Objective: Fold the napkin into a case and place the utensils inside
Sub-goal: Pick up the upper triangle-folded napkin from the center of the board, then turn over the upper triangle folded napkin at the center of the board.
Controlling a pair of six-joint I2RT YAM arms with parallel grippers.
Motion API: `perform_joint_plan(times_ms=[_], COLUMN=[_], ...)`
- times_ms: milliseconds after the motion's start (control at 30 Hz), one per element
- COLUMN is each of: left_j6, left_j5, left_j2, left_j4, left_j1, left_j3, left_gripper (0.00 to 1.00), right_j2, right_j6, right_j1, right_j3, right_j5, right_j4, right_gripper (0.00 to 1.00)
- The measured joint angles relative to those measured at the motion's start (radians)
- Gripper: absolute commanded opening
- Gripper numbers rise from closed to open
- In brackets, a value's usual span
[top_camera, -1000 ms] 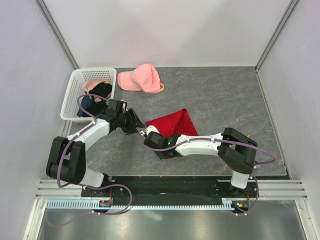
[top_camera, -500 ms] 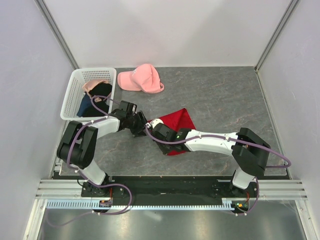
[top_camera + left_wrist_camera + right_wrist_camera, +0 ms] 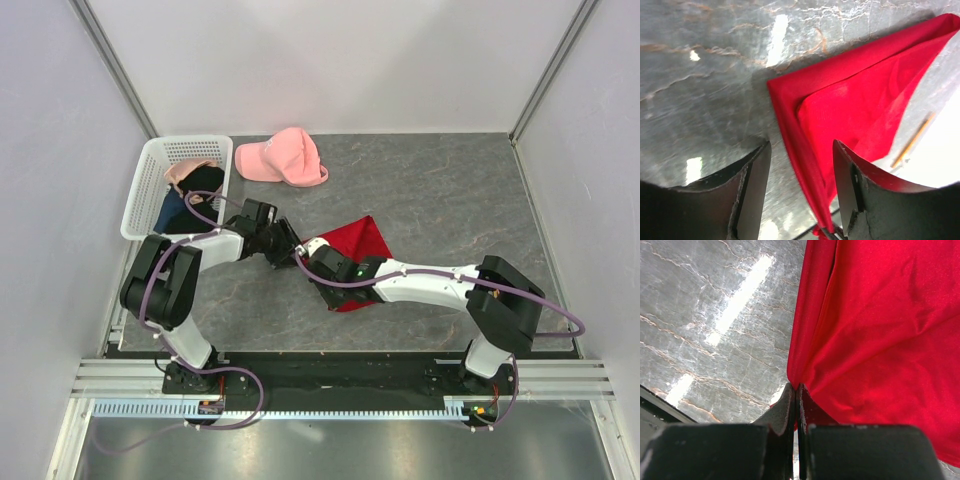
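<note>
The red napkin (image 3: 360,238) lies folded in layers mid-table, partly under my right arm. My right gripper (image 3: 796,386) is shut on the napkin's (image 3: 875,330) left edge, pinching a fold of cloth; from above it sits at the cloth's front corner. My left gripper (image 3: 287,247) is at the left corner and open. In the left wrist view its jaws (image 3: 800,185) straddle the napkin's (image 3: 850,105) near edge without closing on it. One thin orange utensil (image 3: 914,139) shows beyond the cloth there; from above the utensils are hidden.
A white basket (image 3: 150,190) holding black and blue garments stands at the back left, close behind my left arm. A pink cap (image 3: 280,158) lies at the back. Grey marbled tabletop (image 3: 450,200) stretches right of the napkin, with walls on three sides.
My left gripper has reached right, up to the napkin's left corner. My right gripper, still shut on the cloth, has shifted slightly away from me, and the napkin looks narrower.
</note>
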Motion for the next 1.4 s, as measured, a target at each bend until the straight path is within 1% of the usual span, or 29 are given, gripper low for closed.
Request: perform_joint_plan(times_ms=[100, 167, 233, 300, 333, 467, 600, 700, 800, 867, 967, 1033, 1100, 1200, 1233, 1333, 1400], left_j6=[-0.019, -0.025, -0.030, -0.033, -0.033, -0.029, -0.009, 0.014, 0.042, 0.067, 0.110, 0.146, 0.182, 0.225, 0.235, 0.242, 0.241], left_j5=[0.013, 0.012, 0.008, 0.002, -0.002, -0.023, -0.047, -0.064, -0.068, -0.076, -0.109, -0.153, -0.203, -0.243, -0.253, -0.268, -0.291], left_j2=[0.030, 0.042, 0.053, 0.067, 0.075, 0.082, 0.066, -0.001, -0.132, -0.245, -0.410, -0.513, -0.586, -0.646, -0.650, -0.624, -0.556], left_j4=[0.011, 0.020, 0.021, 0.018, 0.014, -0.021, -0.071, -0.135, -0.227, -0.296, -0.418, -0.521, -0.620, -0.718, -0.737, -0.762, -0.765], left_j1=[-0.002, -0.006, -0.006, -0.006, -0.006, -0.006, -0.008, 0.010, 0.060, 0.115, 0.201, 0.246, 0.266, 0.267, 0.264, 0.229, 0.168], left_j3=[0.022, 0.030, 0.037, 0.043, 0.048, 0.072, 0.093, 0.093, 0.090, 0.090, 0.106, 0.152, 0.224, 0.337, 0.367, 0.391, 0.391], left_gripper=[0.55, 0.46, 0.32, 0.22, 0.13, 0.03, 0.02, 0.02, 0.02, 0.02, 0.02, 0.02, 0.02, 0.02, 0.02, 0.02, 0.02], right_j2=[-0.008, -0.010, -0.013, -0.016, -0.018, -0.026, -0.037, -0.038, -0.021, 0.014, 0.085, 0.128, 0.149, 0.149, 0.147, 0.137, 0.131], right_j6=[0.000, 0.000, 0.000, 0.000, 0.000, -0.002, -0.008, -0.008, -0.006, -0.005, 0.006, 0.029, 0.060, 0.133, 0.164, 0.259, 0.341], right_j1=[-0.003, -0.005, -0.005, -0.005, -0.005, -0.007, -0.009, 0.001, 0.033, 0.061, 0.105, 0.132, 0.146, 0.145, 0.141, 0.117, 0.081], right_j3=[-0.001, -0.001, -0.001, -0.001, -0.001, -0.001, -0.001, 0.002, 0.050, 0.120, 0.263, 0.355, 0.410, 0.418, 0.399, 0.296, 0.175], right_j5=[-0.006, -0.008, -0.009, -0.010, -0.010, -0.014, -0.039, -0.068, -0.096, -0.123, -0.179, -0.229, -0.286, -0.376, -0.401, -0.475, -0.533], right_j4=[0.001, 0.003, 0.004, 0.005, 0.005, 0.010, 0.021, 0.028, 0.046, 0.072, 0.108, 0.157, 0.225, 0.379, 0.451, 0.636, 0.785], right_gripper=[0.00, 0.00, 0.00, 0.00, 0.00, 0.00, 0.00, 0.00, 0.00, 0.00, 0.00, 0.00, 0.00, 0.00, 0.00, 0.00, 0.00])
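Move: The napkin's far-left corner lies about 3 cm ahead of the open left hand and 2 cm below, its edge already between the fingers; the napkin's middle is some 10 cm to the right and 2 cm back. The basket stands roughly 29 cm left and 18 cm ahead, the pink cap 27 cm ahead and 4 cm left. From the right hand, already pinching the near end of that edge, the corner is about 15 cm ahead and 5 cm left. The napkin's left edge is pinched near its far corner as the left fingers close, easing about 1.5 cm forward and 1 cm down. Then both hands carry upward and left: the left rises some 20 cm, its fingertips tipping up; the right, keeping its pinch, sweeps about 20 cm left while rising and drawing slightly back, its left side rolling up. Both settle back a little at the end. ##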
